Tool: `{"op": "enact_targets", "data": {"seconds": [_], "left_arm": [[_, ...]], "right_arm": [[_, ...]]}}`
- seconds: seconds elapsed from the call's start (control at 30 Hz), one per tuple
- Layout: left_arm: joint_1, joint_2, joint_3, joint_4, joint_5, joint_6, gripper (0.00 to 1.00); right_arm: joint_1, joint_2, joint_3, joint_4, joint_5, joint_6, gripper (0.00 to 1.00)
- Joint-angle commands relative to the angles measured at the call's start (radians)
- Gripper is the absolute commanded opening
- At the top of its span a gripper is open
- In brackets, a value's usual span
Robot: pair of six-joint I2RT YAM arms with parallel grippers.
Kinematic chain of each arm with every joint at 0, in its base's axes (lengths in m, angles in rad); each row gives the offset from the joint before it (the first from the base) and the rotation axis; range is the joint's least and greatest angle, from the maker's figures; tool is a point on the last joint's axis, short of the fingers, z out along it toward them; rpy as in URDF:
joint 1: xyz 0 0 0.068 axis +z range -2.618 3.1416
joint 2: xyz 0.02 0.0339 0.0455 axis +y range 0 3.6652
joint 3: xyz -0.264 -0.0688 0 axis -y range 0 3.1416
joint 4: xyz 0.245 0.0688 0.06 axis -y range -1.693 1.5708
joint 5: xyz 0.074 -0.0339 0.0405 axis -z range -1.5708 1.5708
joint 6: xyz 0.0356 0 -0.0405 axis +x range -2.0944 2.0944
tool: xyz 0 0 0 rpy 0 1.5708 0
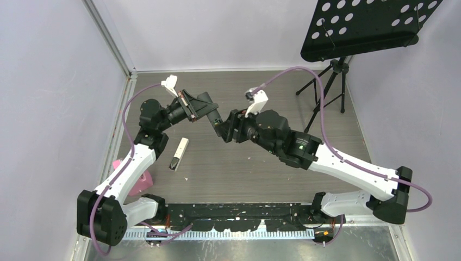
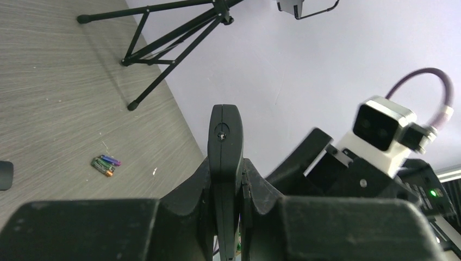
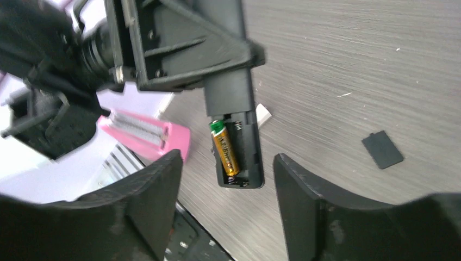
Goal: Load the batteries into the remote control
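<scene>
My left gripper (image 2: 225, 168) is shut on a black remote control (image 2: 224, 130), held on edge above the table. In the right wrist view the remote control (image 3: 234, 92) shows its open battery bay with one gold and green battery (image 3: 225, 151) seated in the left slot; the right slot is bare. My right gripper (image 3: 225, 166) stands open just in front of that bay, touching nothing. Three loose batteries (image 2: 105, 165) lie together on the table. From above, the left gripper (image 1: 200, 107) and the right gripper (image 1: 224, 129) meet mid-table.
The black battery cover (image 3: 382, 149) lies flat on the wooden table. A white and black remote (image 1: 178, 154) lies left of centre. A pink object (image 1: 139, 180) sits by the left arm. A music stand on a tripod (image 1: 331, 81) stands at the back right.
</scene>
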Motion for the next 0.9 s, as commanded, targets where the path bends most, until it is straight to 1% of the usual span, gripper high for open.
{"op": "enact_targets", "data": {"seconds": [0.0, 0.1, 0.2, 0.3, 0.33, 0.47, 0.6, 0.77, 0.87], "left_arm": [[-0.002, -0.010, 0.047, 0.086, 0.035, -0.020, 0.00], [-0.003, -0.004, 0.048, 0.105, 0.031, -0.024, 0.00], [-0.003, -0.002, 0.053, 0.124, 0.027, -0.031, 0.00], [-0.002, 0.000, 0.053, 0.136, 0.019, -0.037, 0.00], [-0.003, 0.000, 0.052, 0.137, 0.016, -0.038, 0.00], [-0.003, -0.002, 0.050, 0.140, 0.006, -0.050, 0.00], [-0.003, -0.004, 0.054, 0.131, 0.004, -0.053, 0.00], [-0.002, -0.007, 0.058, 0.133, 0.009, -0.053, 0.00], [-0.002, -0.005, 0.056, 0.140, 0.009, -0.054, 0.00]], "right_arm": [[-0.039, -0.114, -0.066, 0.090, 0.085, 0.187, 0.72], [-0.066, -0.159, -0.124, 0.122, 0.128, 0.312, 0.77], [-0.101, -0.173, -0.160, 0.126, 0.122, 0.407, 0.82], [-0.134, -0.166, -0.210, 0.217, 0.037, 0.475, 0.86], [-0.138, -0.158, -0.222, 0.294, 0.009, 0.483, 0.89], [-0.141, -0.105, -0.222, 0.392, -0.083, 0.507, 0.94], [-0.149, -0.060, -0.222, 0.451, -0.136, 0.548, 0.95], [-0.176, -0.016, -0.218, 0.484, -0.193, 0.613, 0.95], [-0.187, 0.011, -0.214, 0.505, -0.224, 0.641, 0.91]]}}
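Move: The open battery compartment of the remote control lies just off the right fingertips, about 2 cm ahead, 3 cm left and 2 cm below; one battery is already in it. The remaining batteries lie on the table about 30 cm below the right hand, 20 cm to its right and 1 cm ahead; the battery cover is also down there, 7 cm ahead and 4 cm right. From the left hand, the compartment is about 6 cm back, 2 cm right and 2 cm below. Rightwards first, the right hand backs off about 5 cm from the compartment, then swings left again and ends some 3 cm forward of where it began. All the while it rolls about 35 degrees clockwise as seen from behind it, and its fingers spread almost fully, ending to either side of the remote control. The left hand keeps its grip on the remote control and lifts it slightly. ##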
